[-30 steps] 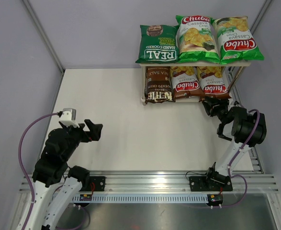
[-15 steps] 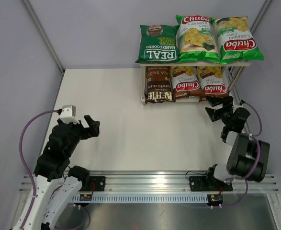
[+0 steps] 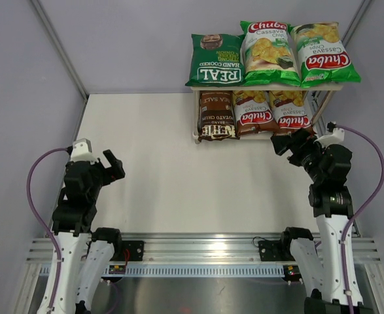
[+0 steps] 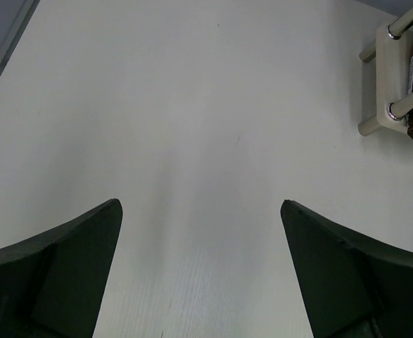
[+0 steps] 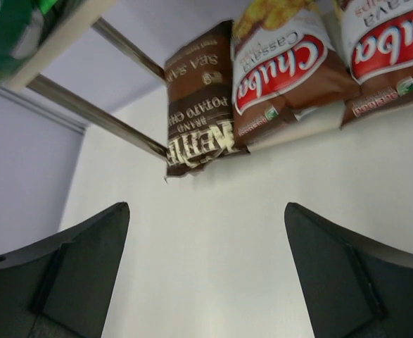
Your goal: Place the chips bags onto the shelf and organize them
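Note:
The shelf point(image 3: 322, 86) stands at the table's far right. Its top board holds the dark green REAL bag point(image 3: 215, 60) and two light green Chuba bags point(image 3: 267, 44) point(image 3: 322, 53). The lower board holds the dark brown Kettle bag point(image 3: 216, 116) and two brown-red Chuba bags point(image 3: 255, 113) point(image 3: 291, 112). In the right wrist view I see the Kettle bag point(image 5: 198, 105) and the brown-red Chuba bags point(image 5: 283, 70) point(image 5: 389, 49). My left gripper point(image 3: 111, 168) is open and empty over the table at the left. My right gripper point(image 3: 284, 144) is open and empty just in front of the shelf's lower right.
The white table point(image 3: 178, 163) is bounded by grey walls point(image 3: 28, 98) left and back. A metal rail point(image 3: 205, 252) runs along the near edge by the arm bases. The left wrist view shows a shelf leg point(image 4: 382, 49) at its far right.
My left arm has drawn back toward the left and nearer its base. My right arm has straightened up and its gripper has moved up close to the shelf's lower right. The bags have not moved.

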Available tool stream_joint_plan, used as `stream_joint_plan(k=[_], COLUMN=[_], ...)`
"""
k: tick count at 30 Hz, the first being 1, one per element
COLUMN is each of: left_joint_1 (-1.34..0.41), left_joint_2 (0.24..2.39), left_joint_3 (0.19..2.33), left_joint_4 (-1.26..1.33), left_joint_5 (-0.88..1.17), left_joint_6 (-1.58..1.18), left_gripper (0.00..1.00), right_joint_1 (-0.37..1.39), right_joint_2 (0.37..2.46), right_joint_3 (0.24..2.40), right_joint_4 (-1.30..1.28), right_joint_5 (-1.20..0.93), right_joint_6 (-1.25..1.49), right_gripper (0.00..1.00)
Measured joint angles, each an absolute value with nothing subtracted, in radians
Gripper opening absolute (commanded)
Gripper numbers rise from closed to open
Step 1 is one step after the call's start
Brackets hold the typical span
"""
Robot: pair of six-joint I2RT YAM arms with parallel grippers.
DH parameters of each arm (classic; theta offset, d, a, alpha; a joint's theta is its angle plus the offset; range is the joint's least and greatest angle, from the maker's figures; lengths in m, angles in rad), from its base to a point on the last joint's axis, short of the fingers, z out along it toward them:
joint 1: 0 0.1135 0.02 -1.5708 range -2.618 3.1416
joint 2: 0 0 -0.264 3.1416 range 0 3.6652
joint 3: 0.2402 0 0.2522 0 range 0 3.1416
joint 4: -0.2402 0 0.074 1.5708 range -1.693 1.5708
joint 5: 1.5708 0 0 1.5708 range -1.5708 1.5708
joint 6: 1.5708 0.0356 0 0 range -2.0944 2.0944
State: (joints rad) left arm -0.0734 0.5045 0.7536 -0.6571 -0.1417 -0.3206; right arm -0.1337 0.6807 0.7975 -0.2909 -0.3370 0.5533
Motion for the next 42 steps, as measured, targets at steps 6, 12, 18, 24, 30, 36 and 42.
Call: stream_joint_plan(k=[6, 12, 18, 24, 30, 36, 42], left_joint_1=[-0.073, -0.073, -0.073, -0.104, -0.153, -0.155, -0.155], left_joint_2=[0.494, 0.424, 0.382, 0.321, 0.248, 0.212, 0.186], left_joint_3=[0.779, 0.929, 1.057, 1.061, 1.042, 0.998, 0.987], left_joint_4=[-0.686, -0.766, -0.825, -0.909, -0.934, -0.934, -0.933], left_joint_5=[-0.155, -0.121, -0.03, -0.022, -0.047, -0.053, -0.057], left_joint_6=[-0.303, -0.231, -0.161, -0.115, -0.086, -0.083, -0.083], left_gripper=[0.99, 0.99, 0.99, 0.99, 0.99, 0.99, 0.99], right_joint_1=[-0.03, -0.019, -0.012, 0.084, 0.181, 0.184, 0.184], right_joint_2=[0.593, 0.522, 0.521, 0.521, 0.466, 0.421, 0.419], right_joint_3=[0.905, 1.025, 1.186, 1.211, 1.187, 1.178, 1.177], right_joint_4=[-0.551, -0.742, -0.879, -0.961, -0.996, -1.019, -1.023], right_joint_5=[-0.183, -0.121, -0.086, -0.014, 0.1, 0.112, 0.114], right_joint_6=[0.436, 0.34, 0.233, 0.151, 0.08, 0.073, 0.083], right_gripper=[0.99, 0.99, 0.99, 1.0, 0.99, 1.0, 0.99])
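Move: The last-shelved bag, the brown Chuba chips bag at the right end of the lower shelf, stands about 21 cm ahead of the right hand, 7 cm to its right and 16 cm below. Its neighbour, the middle brown Chuba bag, is as far ahead but 6 cm left; the dark brown potato-chip bag beyond is also 21 cm ahead and 19 cm left, at similar height. From the left hand, the right-end bag lies about 26 cm ahead, 60 cm right and 9 cm below. The shelved bags are left behind, already untouched, as both empty, open hands retreat. The right hand draws back some 14 cm, first climbing about 6 cm and then sinking a little, while its left side rolls down about 30 degrees until level with its right. The left draws back and rises, ending nearly 10 cm back, its fingers tipping up and swinging slightly clockwise. ##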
